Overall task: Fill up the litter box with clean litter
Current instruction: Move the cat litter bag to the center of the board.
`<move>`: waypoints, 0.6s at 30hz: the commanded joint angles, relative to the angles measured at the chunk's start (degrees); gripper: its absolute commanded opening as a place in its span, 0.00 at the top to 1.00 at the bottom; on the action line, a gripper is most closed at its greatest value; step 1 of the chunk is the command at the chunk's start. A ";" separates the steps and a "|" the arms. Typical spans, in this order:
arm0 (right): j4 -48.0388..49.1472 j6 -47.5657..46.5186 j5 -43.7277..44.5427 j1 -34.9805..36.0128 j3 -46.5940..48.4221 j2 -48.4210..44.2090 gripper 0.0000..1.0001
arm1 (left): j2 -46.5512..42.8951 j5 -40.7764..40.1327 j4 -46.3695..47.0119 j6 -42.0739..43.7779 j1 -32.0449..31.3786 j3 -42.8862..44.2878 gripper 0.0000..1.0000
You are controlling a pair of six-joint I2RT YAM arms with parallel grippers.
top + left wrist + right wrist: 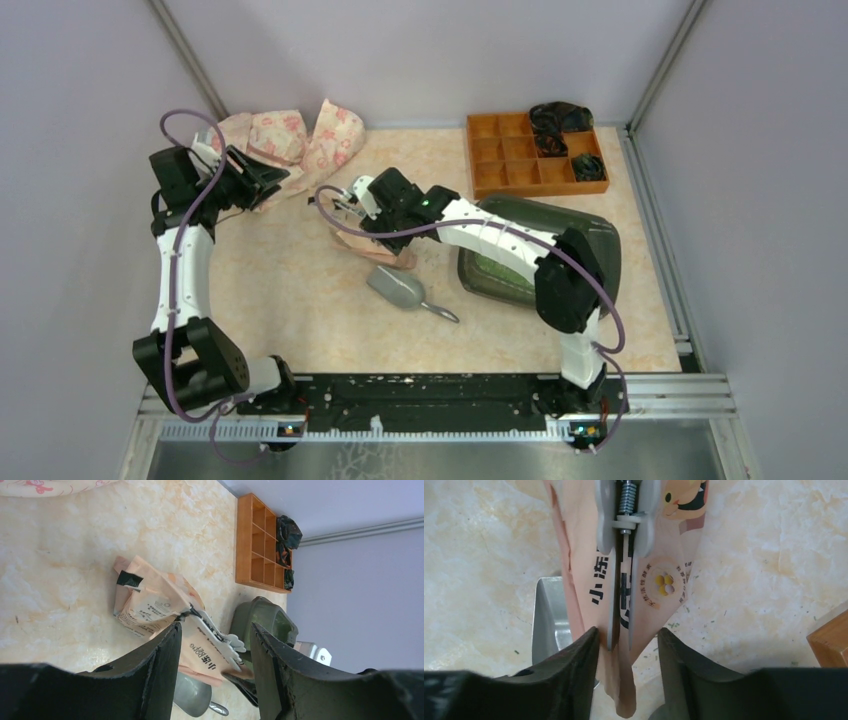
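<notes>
The dark litter box (592,236) sits at the right of the table, partly under my right arm. Light-green clean litter (497,271) shows in its left part. A peach printed bag (378,250) (651,555) lies left of the box with a grey spring clip (624,515) on it. My right gripper (349,205) (628,631) is open, its fingers on either side of the bag's end and the clip's handles; the left finger touches the bag and the right one stands apart. My left gripper (272,180) (215,628) is open and empty, back left, facing the bag (150,600).
A grey metal scoop (398,289) (549,622) lies on the table just in front of the bag. An orange compartmented organiser (520,150) with dark items stands at the back right. Crumpled pink printed bags (295,135) lie at the back left. Green specks (684,611) dot the table.
</notes>
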 commanded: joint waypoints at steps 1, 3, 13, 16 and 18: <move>0.88 1.21 1.35 -0.38 4.34 1.22 0.62 | -1.71 -0.11 -0.86 0.62 -0.30 0.63 0.42; 0.48 1.71 1.78 -0.38 4.52 1.42 0.79 | -1.74 -0.07 -0.94 0.62 -0.29 0.67 0.42; 2.19 8.56 3.65 -1.16 4.42 -0.39 1.00 | -2.17 0.29 -0.95 0.44 -0.58 0.32 0.42; 2.49 11.51 6.12 -2.72 3.52 -1.30 1.00 | -2.28 0.47 -0.95 0.51 -0.70 0.30 0.42; 2.36 12.97 8.19 -3.70 2.67 -2.40 1.00 | -2.29 0.60 -0.94 0.53 -0.80 0.23 0.42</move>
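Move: The cat litter bag stands just left of the right gripper, its middle about 6 cm to the left, 1 cm ahead and 7 cm lower; the near right end of its clipped top is already between the open fingers. The scoop lies roughly 9 cm back on the board, the litter box some 28 cm to the right and level with the gripper. From the left gripper, the bag is about 22 cm right, 7 cm back and 19 cm below. Shut the right gripper from about half open and pinch the near right end of the bag's clipped top, sinking barely half a centimetre as the fingers close. Keep that hold and start drawing the top forward about 1 cm and slightly right, turning the wrist clockwise by some 10 degrees. ##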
